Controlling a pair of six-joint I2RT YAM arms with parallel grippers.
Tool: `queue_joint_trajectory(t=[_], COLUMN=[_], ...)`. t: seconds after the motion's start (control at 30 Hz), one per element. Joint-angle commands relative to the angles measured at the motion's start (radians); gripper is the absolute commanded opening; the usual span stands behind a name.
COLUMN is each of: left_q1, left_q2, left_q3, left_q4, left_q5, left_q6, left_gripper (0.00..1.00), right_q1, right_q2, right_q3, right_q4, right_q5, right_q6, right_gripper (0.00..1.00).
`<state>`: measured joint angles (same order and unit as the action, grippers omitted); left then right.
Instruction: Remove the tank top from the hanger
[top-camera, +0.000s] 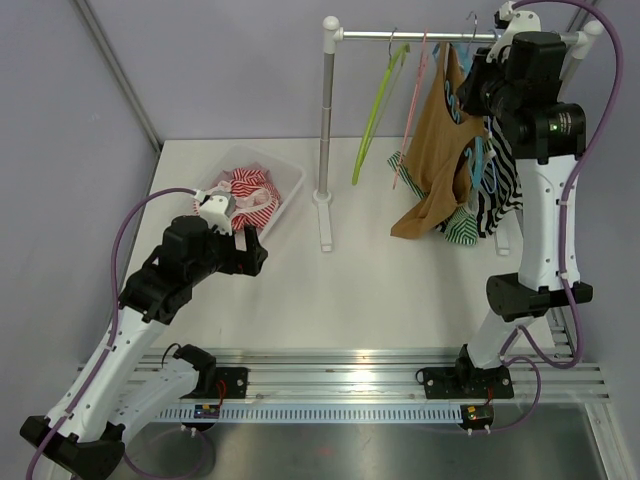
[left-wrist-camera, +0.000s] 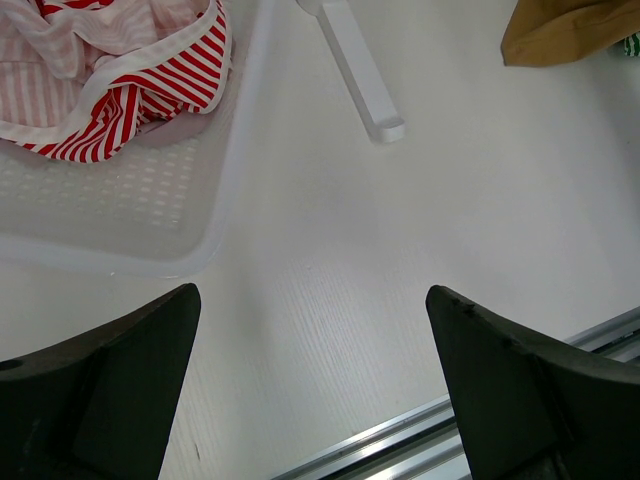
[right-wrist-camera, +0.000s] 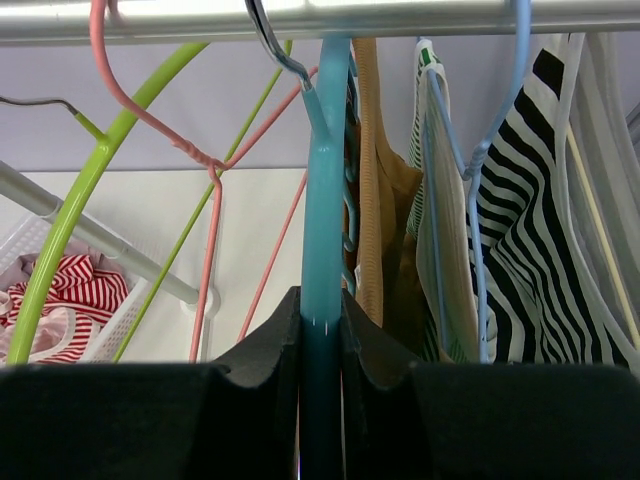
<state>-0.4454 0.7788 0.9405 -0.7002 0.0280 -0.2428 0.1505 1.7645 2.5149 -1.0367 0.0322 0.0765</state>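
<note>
A tan tank top (top-camera: 435, 160) hangs from a teal hanger (right-wrist-camera: 325, 180) on the rail (top-camera: 420, 35), its hem drooping to the table. The same tank top (right-wrist-camera: 375, 200) shows just right of the hanger in the right wrist view. My right gripper (right-wrist-camera: 322, 305) is up at the rail, shut on the teal hanger's arm; from above this gripper (top-camera: 480, 85) sits right of the garment's top. My left gripper (left-wrist-camera: 312, 292) hovers open and empty over bare table, in front of the basket. Beyond it a corner of the tan tank top (left-wrist-camera: 570, 30) lies at the top right.
An empty green hanger (top-camera: 375, 110) and a pink hanger (top-camera: 412, 110) hang left of the tank top. A black-and-white striped top (top-camera: 500, 190) and a green striped one (top-camera: 458, 228) hang to its right. A white basket (top-camera: 285, 185) holds red-striped clothes (top-camera: 250, 195). The rack post (top-camera: 327, 120) stands mid-table.
</note>
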Motion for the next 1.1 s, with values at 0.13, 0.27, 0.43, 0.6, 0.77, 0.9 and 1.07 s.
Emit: queue_joint_trajectory(t=[0.13,0.27,0.43,0.6,0.77,0.9,1.07], left_q1=[-0.004,-0.004,-0.038,-0.214,-0.439,-0.581,-0.676], left_q2=[-0.018,-0.019,0.002,0.146,0.301,0.431,0.571], left_q3=[0.044,0.107,0.211,0.435,0.648,0.793,0.848], left_q4=[0.056,0.057,0.082,0.090,0.140,0.217,0.372], left_q5=[0.001,-0.003,-0.023,-0.175,-0.263,-0.293,-0.272], left_q6=[-0.044,-0.095,-0.161,-0.168,-0.092,0.075,0.207], left_gripper=[0.99,0.99,0.99,0.99,0.99,0.99,0.99], right_q1=[0.008,0.008,0.008,0.008,0.008,0.008,0.008], right_q2=[-0.161,-0.276,-0.434,-0.611,-0.769,-0.846,-0.918], right_q3=[-0.091,-0.244,-0.395,-0.523,-0.611,-0.648,-0.674], right_q4=[0.096,0.115,0.104,0.069,0.032,-0.002,-0.046], right_q5=[-0.056,-0.106,-0.170,-0.219,-0.305,-0.363,-0.452], right_q6=[0.029,0.051,0.081,0.094,0.123,0.134,0.121], right_gripper=[0.00,0.00,0.00,0.00,0.00,0.00,0.00])
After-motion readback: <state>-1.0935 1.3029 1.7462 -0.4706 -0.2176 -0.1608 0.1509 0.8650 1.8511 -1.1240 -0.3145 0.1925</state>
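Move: The right gripper already holds the blue hanger up at the rail; the brown tank top's middle hangs about 14 cm below this hand, 3 ahead and 4 left. Clear space lies some 28 cm straight back, level. The pink hanger is roughly 5 cm ahead, 9 left and 8 below; the black-striped top 5 ahead, 8 right and 15 below. From the left gripper, the tank top is about 20 cm ahead, 38 right and 10 above; the green hanger 18 ahead, 25 right and 18 above. Keep the right grip shut on the blue hanger and draw it straight back about 28 cm, level, away from the rail, turning the hand counter-clockwise as you go. Meanwhile raise the left gripper, then swing it right as it climbs, some 24 cm up and 21 right, towards the brown tank top, tipping its open fingers up and turning them clockwise, touching nothing. ##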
